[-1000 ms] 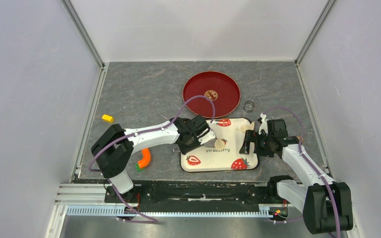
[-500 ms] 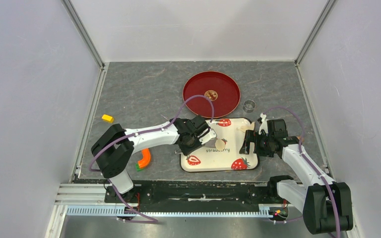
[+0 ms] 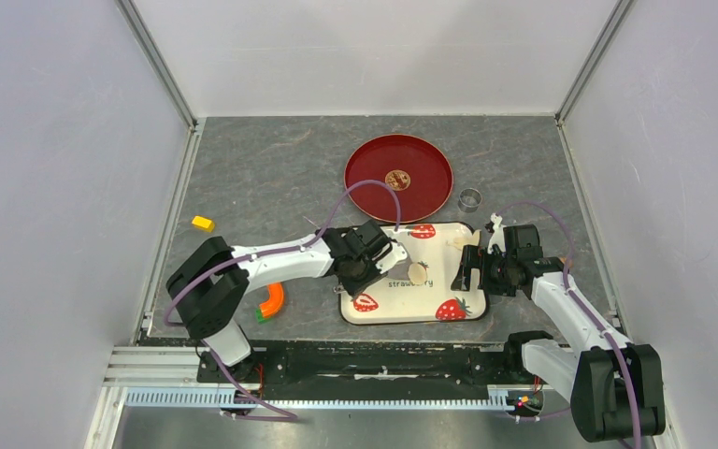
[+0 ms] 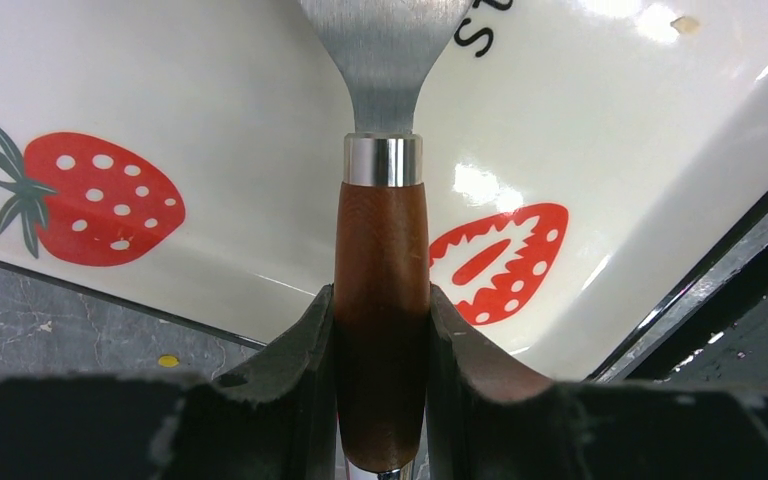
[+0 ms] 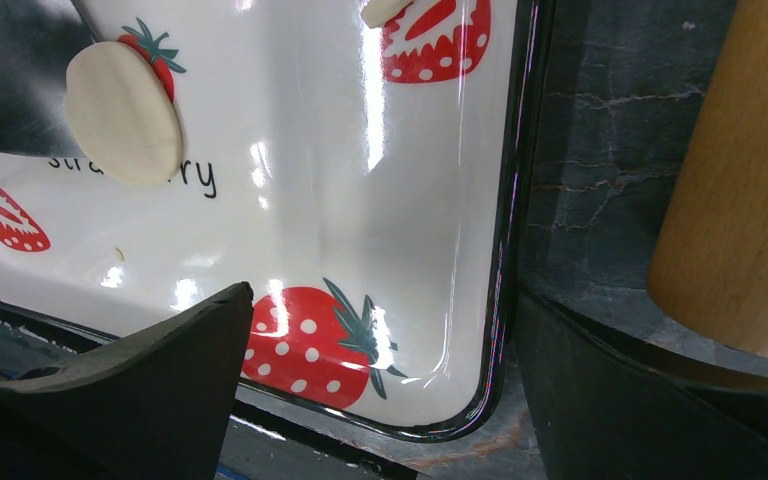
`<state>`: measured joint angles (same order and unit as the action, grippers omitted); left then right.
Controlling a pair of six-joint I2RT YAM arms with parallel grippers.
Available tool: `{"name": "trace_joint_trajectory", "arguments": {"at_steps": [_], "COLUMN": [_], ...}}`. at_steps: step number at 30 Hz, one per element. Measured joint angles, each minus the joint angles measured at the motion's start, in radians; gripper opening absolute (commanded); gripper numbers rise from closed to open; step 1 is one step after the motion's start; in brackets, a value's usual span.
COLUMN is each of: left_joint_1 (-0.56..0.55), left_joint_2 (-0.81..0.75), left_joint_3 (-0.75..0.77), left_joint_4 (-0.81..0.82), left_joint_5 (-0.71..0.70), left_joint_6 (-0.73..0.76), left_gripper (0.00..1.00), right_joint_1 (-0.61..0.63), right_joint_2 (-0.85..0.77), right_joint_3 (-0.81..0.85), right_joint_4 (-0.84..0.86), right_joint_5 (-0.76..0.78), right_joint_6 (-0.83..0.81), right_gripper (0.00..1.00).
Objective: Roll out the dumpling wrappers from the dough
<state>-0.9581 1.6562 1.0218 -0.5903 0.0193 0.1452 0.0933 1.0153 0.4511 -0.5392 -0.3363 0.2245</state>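
Note:
A round pale dumpling wrapper [image 3: 418, 272] [image 5: 123, 112] lies flat on the strawberry tray [image 3: 439, 285], over a small printed strawberry. At the top edge of the right wrist view a small piece of dough [image 5: 385, 10] shows, also on the tray. My left gripper [image 3: 379, 254] [image 4: 381, 310] is shut on the brown wooden handle of a metal spatula [image 4: 385, 60]. The blade points over the tray toward the wrapper; whether it touches is unclear. My right gripper [image 3: 472, 269] [image 5: 382, 300] hangs open over the tray's right rim with nothing in it. The tan wooden roller [image 5: 750, 200] lies just to its right.
A red plate [image 3: 398, 178] sits behind the tray, with a small metal ring [image 3: 469, 198] to its right. A yellow block [image 3: 203, 223] and an orange tool [image 3: 271, 301] lie on the grey mat at the left. Walls enclose the mat on three sides.
The left gripper has shifted slightly to the right with the spatula. The wrapper has slid slightly to the right, and the right arm has stayed put.

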Motion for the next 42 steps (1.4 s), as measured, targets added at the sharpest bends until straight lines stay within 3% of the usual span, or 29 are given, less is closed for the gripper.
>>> {"name": "trace_joint_trajectory", "arguments": {"at_steps": [20,29,37,42], "left_joint_1": [0.001,0.094,0.259,0.345], "left_joint_2": [-0.139,-0.201,-0.244,-0.235], "left_joint_3": [-0.077,-0.115,-0.116,-0.097], "left_joint_4": [0.172,0.204,0.228,0.212], "left_joint_5": [0.045,0.080,0.132,0.140], "left_joint_6": [-0.030,-0.110,-0.160,-0.160], "left_gripper": [0.02,0.02,0.02,0.02], "right_joint_1": [0.001,0.001,0.053,0.144], "right_joint_2": [-0.072,-0.055,0.063,0.177], "right_joint_3": [0.100,0.167,0.247,0.343], "right_joint_4": [-0.066,-0.079,-0.047,0.005], "right_joint_5": [-0.012,-0.027,-0.060,-0.063], "right_joint_6": [0.045,0.040,0.050,0.074], "right_gripper": [0.98,0.92,0.68,0.40]}}
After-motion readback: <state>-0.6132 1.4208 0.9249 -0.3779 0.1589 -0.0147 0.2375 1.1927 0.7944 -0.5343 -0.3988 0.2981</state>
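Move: The left hand holds the spatula, with the wrapper on its blade about 13 cm right and 2 cm ahead; the red plate's middle lies some 23 cm ahead and 9 cm right. From the open right hand at the tray's right rim, the wrapper is about 11 cm left and 1 cm ahead, dough scraps 8 cm ahead and 2 cm left, the rolling pin 7 cm right and 3 cm ahead. All lie a few centimetres below the hands. Left hand's spatula lifts the wrapper rightwards, then some 8 cm forward towards the plate; right rises forward-left, half-closing. ##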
